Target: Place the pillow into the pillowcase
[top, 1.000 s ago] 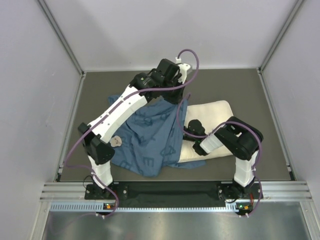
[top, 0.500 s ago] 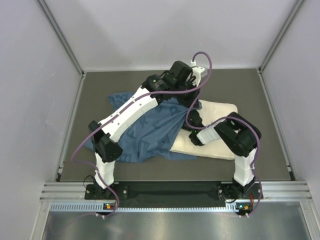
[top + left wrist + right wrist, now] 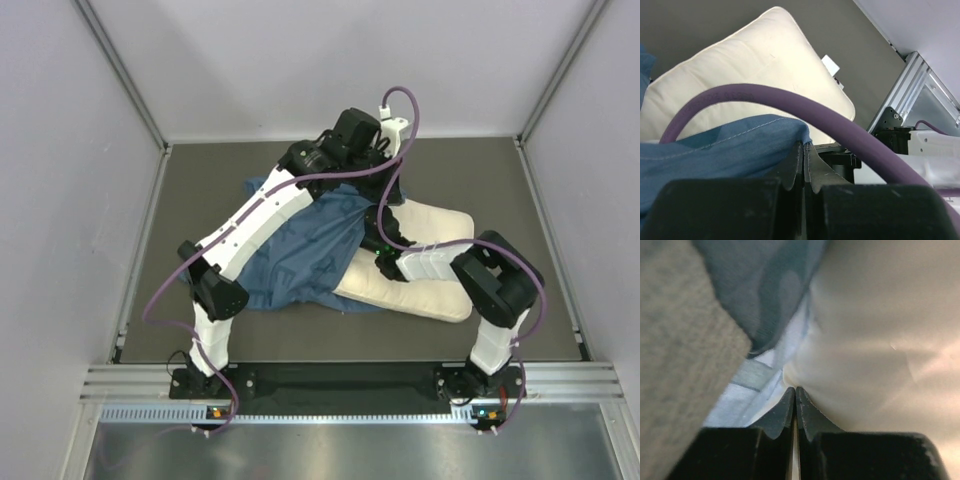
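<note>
The blue pillowcase point(image 3: 300, 250) lies crumpled at mid-table, its right part draped over the left end of the cream pillow point(image 3: 430, 265). My left gripper point(image 3: 372, 192) reaches over from the left and is shut on the pillowcase's stitched edge point(image 3: 765, 140), lifting it above the pillow point(image 3: 755, 65), whose white tag point(image 3: 830, 65) shows at its short end. My right gripper point(image 3: 795, 388) is shut at the pillow's rounded edge point(image 3: 865, 340), with its tips pinching the cream fabric. The pillowcase point(image 3: 765, 290) hangs just above it, and its pale inner side point(image 3: 752, 387) lies to the left.
A purple cable point(image 3: 790, 100) loops across the left wrist view and over the pillow point(image 3: 395, 170). The grey mat point(image 3: 500, 180) is bounded by white walls and a metal rail point(image 3: 350, 385) at the near edge. The right arm's elbow point(image 3: 500, 285) stands over the pillow's right end.
The left arm has swung right and dragged the pillowcase rightwards over the pillow's left end. The right arm has stretched further forward, and more of the pillow's near side now shows.
</note>
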`<state>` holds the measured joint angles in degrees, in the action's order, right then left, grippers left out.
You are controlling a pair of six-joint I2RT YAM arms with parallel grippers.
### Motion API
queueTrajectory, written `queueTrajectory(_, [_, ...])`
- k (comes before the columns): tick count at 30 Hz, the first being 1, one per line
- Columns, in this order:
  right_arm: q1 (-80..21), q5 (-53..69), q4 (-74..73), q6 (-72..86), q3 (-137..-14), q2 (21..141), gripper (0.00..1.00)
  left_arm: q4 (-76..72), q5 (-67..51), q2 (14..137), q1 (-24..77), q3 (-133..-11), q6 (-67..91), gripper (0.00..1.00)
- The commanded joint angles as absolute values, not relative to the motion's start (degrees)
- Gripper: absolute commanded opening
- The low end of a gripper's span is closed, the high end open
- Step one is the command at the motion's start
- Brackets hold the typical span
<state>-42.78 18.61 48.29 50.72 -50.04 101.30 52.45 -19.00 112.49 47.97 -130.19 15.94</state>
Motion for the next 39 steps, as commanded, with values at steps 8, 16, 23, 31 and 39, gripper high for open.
queueTrajectory(8, [-37.97,17.94,37.28,48.18,-46.59,97.22,0.27,50.89,-14.87,114.26,46.86,-128.60,15.73,0.00])
queueTrajectory(16, [-32.97,18.98,38.13,52.03,-36.22,88.42,0.39,40.27,-17.14,106.45,41.40,-112.95,16.70,0.00])
queueTrajectory(23, [-27.60,23.29,35.11,53.44,-34.18,85.43,0.55,35.97,-25.83,99.07,36.48,-104.35,16.61,0.00])
queueTrajectory(31, [-22.94,24.35,25.24,50.46,-35.15,78.96,0.54,37.17,-27.87,96.77,35.16,-103.10,14.68,0.00])
queueTrajectory(39, [-14.62,17.32,-3.49,33.94,-43.42,64.61,0.78,34.10,-21.11,95.36,36.12,-95.19,12.83,0.00])
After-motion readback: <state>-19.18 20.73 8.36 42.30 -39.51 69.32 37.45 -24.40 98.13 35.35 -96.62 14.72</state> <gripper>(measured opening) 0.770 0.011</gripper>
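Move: The left hand is already shut on the pillowcase's mouth edge; the pillow's middle lies roughly 6 cm to its right, 2 cm back and 24 cm below, the pillowcase's middle some 18 cm left, 1 cm back and 26 cm below. The right hand is inside the case, fingers shut by the pillow: the pillow's middle is about 22 cm to its right, 4 cm back and 10 cm below, the pillowcase's middle 3 cm left, 3 cm back and 12 cm below. The right hand backs out of the pillowcase mouth, about 20 cm to its right over the pillow, dipping some 7 cm and coming back up near the end, while its fingers open from shut to about three-quarters and it turns clockwise. The left hand keeps its pinch on the mouth edge, first carrying it down and a little forward, then about 9 cm left with a short rise before sinking again. ##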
